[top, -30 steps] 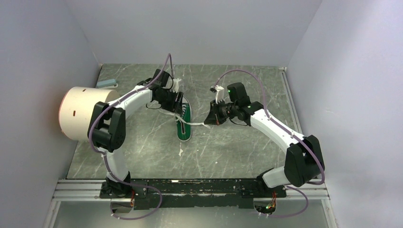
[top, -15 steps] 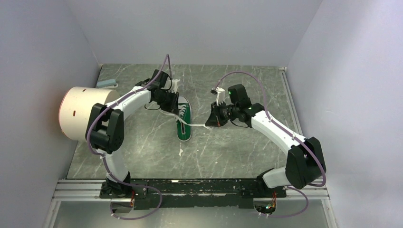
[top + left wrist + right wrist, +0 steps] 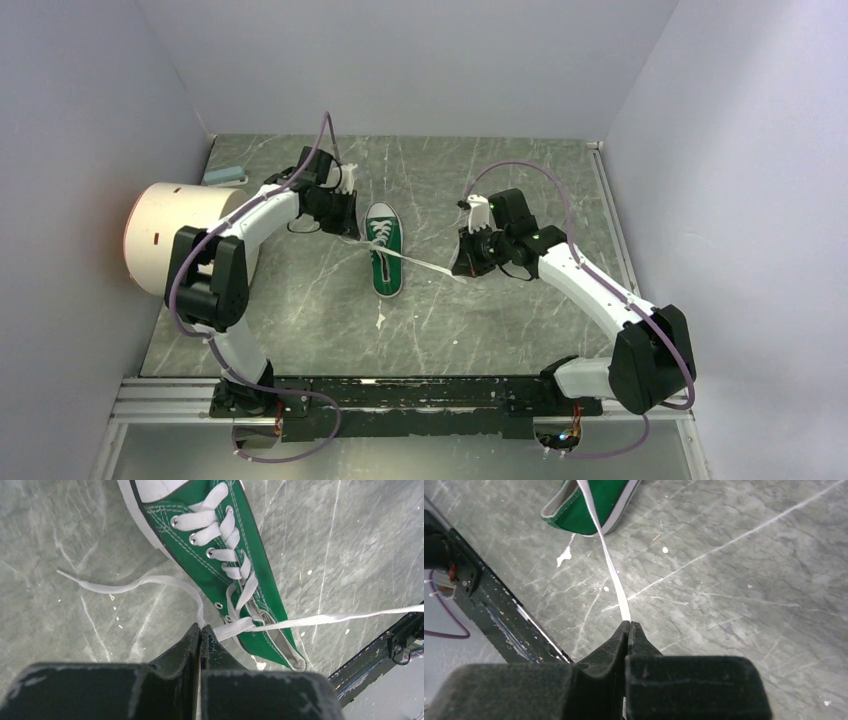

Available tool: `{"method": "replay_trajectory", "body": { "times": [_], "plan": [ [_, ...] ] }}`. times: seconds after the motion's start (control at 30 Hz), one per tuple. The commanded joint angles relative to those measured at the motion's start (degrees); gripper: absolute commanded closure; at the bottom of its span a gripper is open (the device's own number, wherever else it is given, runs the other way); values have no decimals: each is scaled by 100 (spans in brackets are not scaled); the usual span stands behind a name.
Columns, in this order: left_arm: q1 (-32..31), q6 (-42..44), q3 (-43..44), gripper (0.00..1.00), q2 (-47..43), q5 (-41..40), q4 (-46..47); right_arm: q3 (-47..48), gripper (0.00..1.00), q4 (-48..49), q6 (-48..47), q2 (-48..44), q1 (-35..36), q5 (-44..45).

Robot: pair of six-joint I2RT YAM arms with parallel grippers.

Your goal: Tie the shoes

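Observation:
A small green sneaker [image 3: 384, 252] with white laces, white toe cap and white sole edge lies on the grey marbled table, toe toward the back wall; it also shows in the left wrist view [image 3: 235, 575] and its heel in the right wrist view [image 3: 591, 505]. My left gripper [image 3: 200, 628] is shut on one white lace [image 3: 150, 581] just left of the shoe [image 3: 345, 222]. My right gripper [image 3: 629, 624] is shut on the other lace [image 3: 610, 570], stretched taut to the right of the shoe [image 3: 430, 264].
A large white cylinder [image 3: 175, 235] lies at the left wall. A small blue-grey object [image 3: 225, 176] sits in the back left corner. The black rail [image 3: 400, 395] runs along the near edge. Walls close in on three sides.
The left gripper moved left and back, off the shoe, drawing its lace. The right gripper moved right and nearer, pulling its lace taut. The shoe turned slightly.

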Motion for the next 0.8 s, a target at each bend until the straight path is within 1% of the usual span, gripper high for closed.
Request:
{"method": "replay_trajectory", "body": {
  "times": [0.0, 0.1, 0.17, 0.23, 0.3, 0.37, 0.47, 0.5, 0.53, 0.57, 0.63, 0.67, 0.7, 0.73, 0.77],
  "plan": [
    [43, -52, -161, 95, -307, -321, -160, 75, 100, -355, -3, -86, -74, 450],
    [51, -45, -311, 95, -480, -702, -268, 125, 100, -598, -35, -61, -73, 623],
    [51, -76, -414, 95, -621, -951, -309, 153, 100, -634, -162, -68, -77, 367],
    [51, -116, -506, 95, -745, -1066, -310, 52, 100, -464, -253, -103, -74, 76],
    [60, -110, -537, 95, -785, -1104, -345, 40, 100, -445, -333, 7, -70, 40],
    [60, -90, -537, 95, -760, -1152, -458, 118, 100, -524, -366, 195, -76, 209],
    [60, -113, -599, 95, -829, -1304, -583, 298, 100, -671, -360, 458, -76, 878],
    [60, -123, -613, 93, -880, -1383, -610, 393, 100, -715, -400, 525, -73, 940],
    [60, -112, -632, 88, -925, -1443, -630, 454, 93, -681, -489, 540, -71, 900],
    [60, -93, -621, 79, -958, -1510, -654, 470, 84, -577, -608, 513, -39, 869],
    [60, -53, -572, 58, -972, -1681, -663, 362, 67, -27, -872, 373, 70, 674],
    [60, -17, -541, 41, -961, -1642, -610, 260, 58, 338, -1051, 321, 143, 510],
    [60, 49, -517, 26, -963, -1495, -497, 138, 49, 808, -1243, 288, 220, 346],
    [52, 130, -512, 16, -973, -1228, -324, -1, 42, 1263, -1444, 290, 308, 151],
    [52, 207, -516, 11, -995, -897, -116, -97, 39, 1729, -1674, 344, 394, -76]
  ]
}}
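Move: Both hands still pinch lace, one on each side of the shoe. The lace crossing lies about 4 cm to the left hand's right, 1 cm back and 3 below; the shoe's middle is 6 cm right, 2 back, and its toe cap 5 right, 6 ahead. From the right hand the crossing is some 16 cm left, 6 ahead and 5 lower, the shoe's middle 15 left, 5 ahead, and its heel 14 left, 3 back. Leftwards about 5 cm and some 3 cm back, the left hand draws its lace away from the crossing, its fingers tilting steeper, then opens wide and lets go. The right hand, still gripping, sinks about 3 cm and eases right, its fingers also tilting steeper, then opens, releases its lace and moves forward a couple of centimetres, starting to rise. ##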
